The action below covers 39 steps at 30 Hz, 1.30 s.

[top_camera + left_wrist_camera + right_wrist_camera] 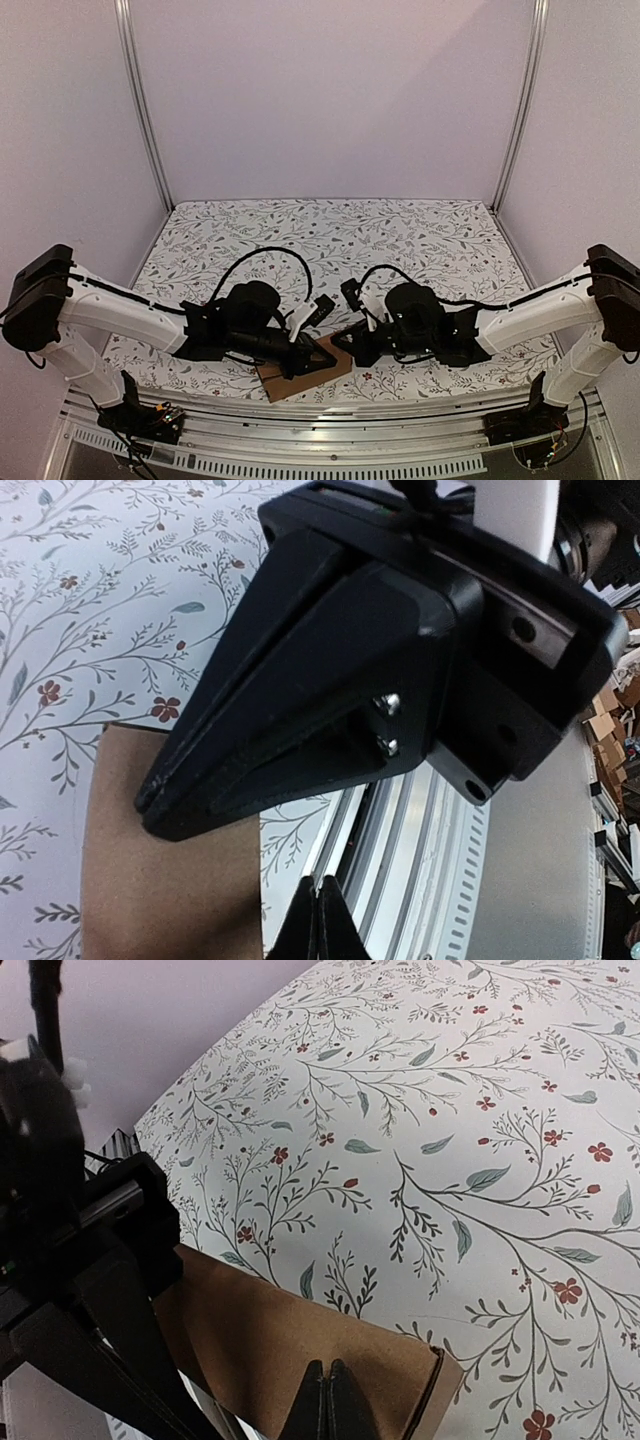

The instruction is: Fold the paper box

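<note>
The paper box is a closed brown cardboard shape with some height, lying at the near edge of the table, between the two arms. My right gripper is shut, its tips resting on or just over the box's top face with nothing between them. An open end of the box shows to the right of those tips. My left gripper is also shut and empty, its tips at the box, next to the right gripper's tips. In the top view the left gripper and right gripper nearly meet above the box.
A floral cloth covers the table. An aluminium rail runs along the near edge, close to the box. The right arm's black gripper body fills much of the left wrist view. Pale walls and metal posts enclose the table.
</note>
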Each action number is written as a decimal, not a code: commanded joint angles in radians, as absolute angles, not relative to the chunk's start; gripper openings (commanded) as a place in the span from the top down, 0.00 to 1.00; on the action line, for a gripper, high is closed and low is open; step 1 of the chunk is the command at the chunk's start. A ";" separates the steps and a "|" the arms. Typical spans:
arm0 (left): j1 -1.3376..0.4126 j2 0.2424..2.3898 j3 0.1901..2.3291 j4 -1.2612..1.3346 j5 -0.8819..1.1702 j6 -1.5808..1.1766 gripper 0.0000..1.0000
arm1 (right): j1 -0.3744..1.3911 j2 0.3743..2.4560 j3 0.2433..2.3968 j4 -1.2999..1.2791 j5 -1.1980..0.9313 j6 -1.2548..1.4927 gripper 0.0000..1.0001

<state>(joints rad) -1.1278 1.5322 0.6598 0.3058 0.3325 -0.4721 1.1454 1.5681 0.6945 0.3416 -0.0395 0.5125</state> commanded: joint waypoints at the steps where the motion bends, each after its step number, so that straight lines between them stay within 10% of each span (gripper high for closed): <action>1: -1.143 1.583 0.650 0.169 0.299 -0.462 1.00 | 1.151 1.644 0.601 0.355 -0.045 0.589 1.00; 25: -1.166 1.514 0.819 -0.069 0.158 -0.474 1.00 | 1.191 1.621 0.624 0.314 0.055 0.555 1.00; 39: -1.175 1.114 0.706 -0.218 -0.102 -0.621 1.00 | 1.203 1.624 0.626 0.306 0.064 0.546 1.00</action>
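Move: The closed paper box is at both hands: its middle lies about 6 cm to the left hand's left, 2 cm ahead and 2 cm below. The right fingertips stand some 4 cm ahead of the left hand and 1 cm to its right, with the table's front rail roughly 8 cm straight back from the left hand and 6 cm down. From the right hand the box's middle is about 7 cm left, 3 cm back and 2 cm below. With its shut fingers already at the box's front upper edge near the right end, the left hand first stays almost in place, rolling some 10 degrees and edging about 1 cm forward against the front side, then comes away ever faster, up about 8 cm and some 5 cm left with a little forward, swinging counter-clockwise over the lid. The right hand's closed fingertips keep resting on the lid near its far right corner and barely shift, holding the box while the left hand leaves. ##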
